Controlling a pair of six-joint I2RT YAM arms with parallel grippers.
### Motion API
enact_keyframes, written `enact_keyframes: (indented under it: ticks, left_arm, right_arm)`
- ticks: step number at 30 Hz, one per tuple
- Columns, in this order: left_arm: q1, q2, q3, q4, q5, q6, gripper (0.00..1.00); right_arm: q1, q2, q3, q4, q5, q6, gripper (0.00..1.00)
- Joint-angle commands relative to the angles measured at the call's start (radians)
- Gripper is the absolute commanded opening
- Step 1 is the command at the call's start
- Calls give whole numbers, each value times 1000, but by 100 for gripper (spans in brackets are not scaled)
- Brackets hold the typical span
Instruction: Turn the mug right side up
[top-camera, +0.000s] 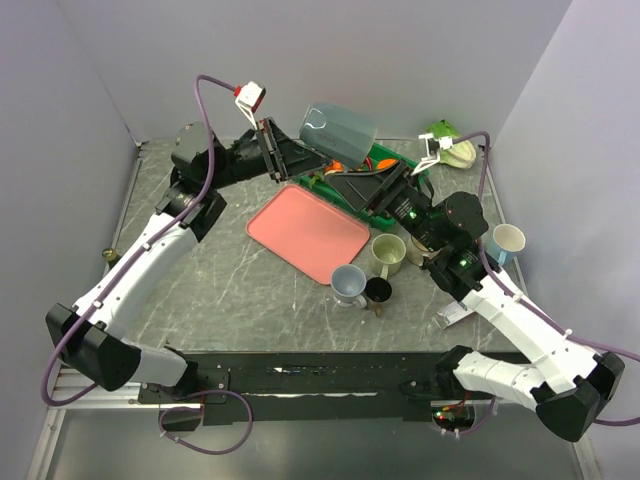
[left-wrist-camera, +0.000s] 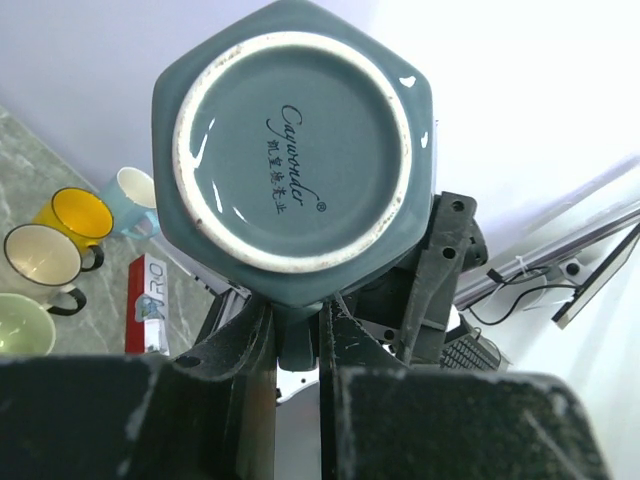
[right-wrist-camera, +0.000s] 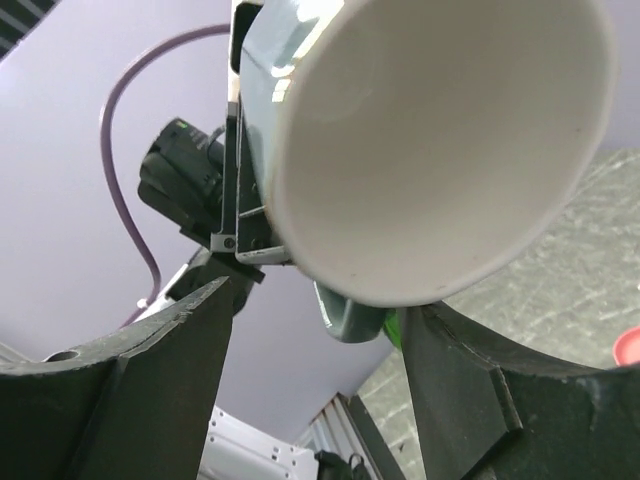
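The blue-grey mug (top-camera: 338, 128) hangs in the air over the back of the table, tipped on its side. Its base (left-wrist-camera: 295, 140) faces the left wrist camera, and its white inside (right-wrist-camera: 440, 130) faces the right wrist camera. My left gripper (left-wrist-camera: 298, 330) is shut on the mug's handle (left-wrist-camera: 290, 350) and carries the mug. My right gripper (right-wrist-camera: 315, 340) is open just below the mug's mouth. Its fingers (right-wrist-camera: 150, 370) stand on either side of the handle (right-wrist-camera: 350, 320), with a wide gap on the left. In the top view the right gripper (top-camera: 350, 172) reaches up from the lower right.
A pink tray (top-camera: 308, 232) lies below the mug. Beside its near right corner stand a pale green mug (top-camera: 388, 253), a light blue mug (top-camera: 348, 283) and a small black mug (top-camera: 378, 290). Another mug (top-camera: 506, 242) stands at the far right. A green rack (top-camera: 385, 160) is at the back.
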Motion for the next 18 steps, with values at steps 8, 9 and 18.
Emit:
enact_keyframes:
  ticks: [8, 9, 18]
  left_arm:
    - [-2, -46, 5, 219, 43, -83, 1]
    - [-4, -46, -4, 226, 43, -88, 1]
    - [-16, -58, -93, 374, 61, -114, 1]
  right_arm:
    - [-12, 23, 23, 93, 27, 26, 58]
    - [-15, 26, 20, 98, 30, 33, 57]
    - [-22, 63, -13, 196, 24, 148, 35]
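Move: The left fingers already hold the grey mug by its handle, mouth facing right; the mug's body is about 4 cm ahead of that hand and 4 cm above it. From the open right hand the handle is roughly 3 cm ahead and 2 cm left, about 1 cm up. Far below the right hand, some 42 cm, stand the light blue mug, 4 cm ahead and 2 cm right, and the small black mug, 4 cm ahead and 9 cm right. Forward and slow, the right hand creeps about 1.5 cm to the handle of the grey mug, tipping a few degrees, while its wide-open fingers draw in to a bit under half open, one on each side of the handle below the rim. The left hand all but stays in place, keeping its pinch on the handle and turning only some 5 degrees. ##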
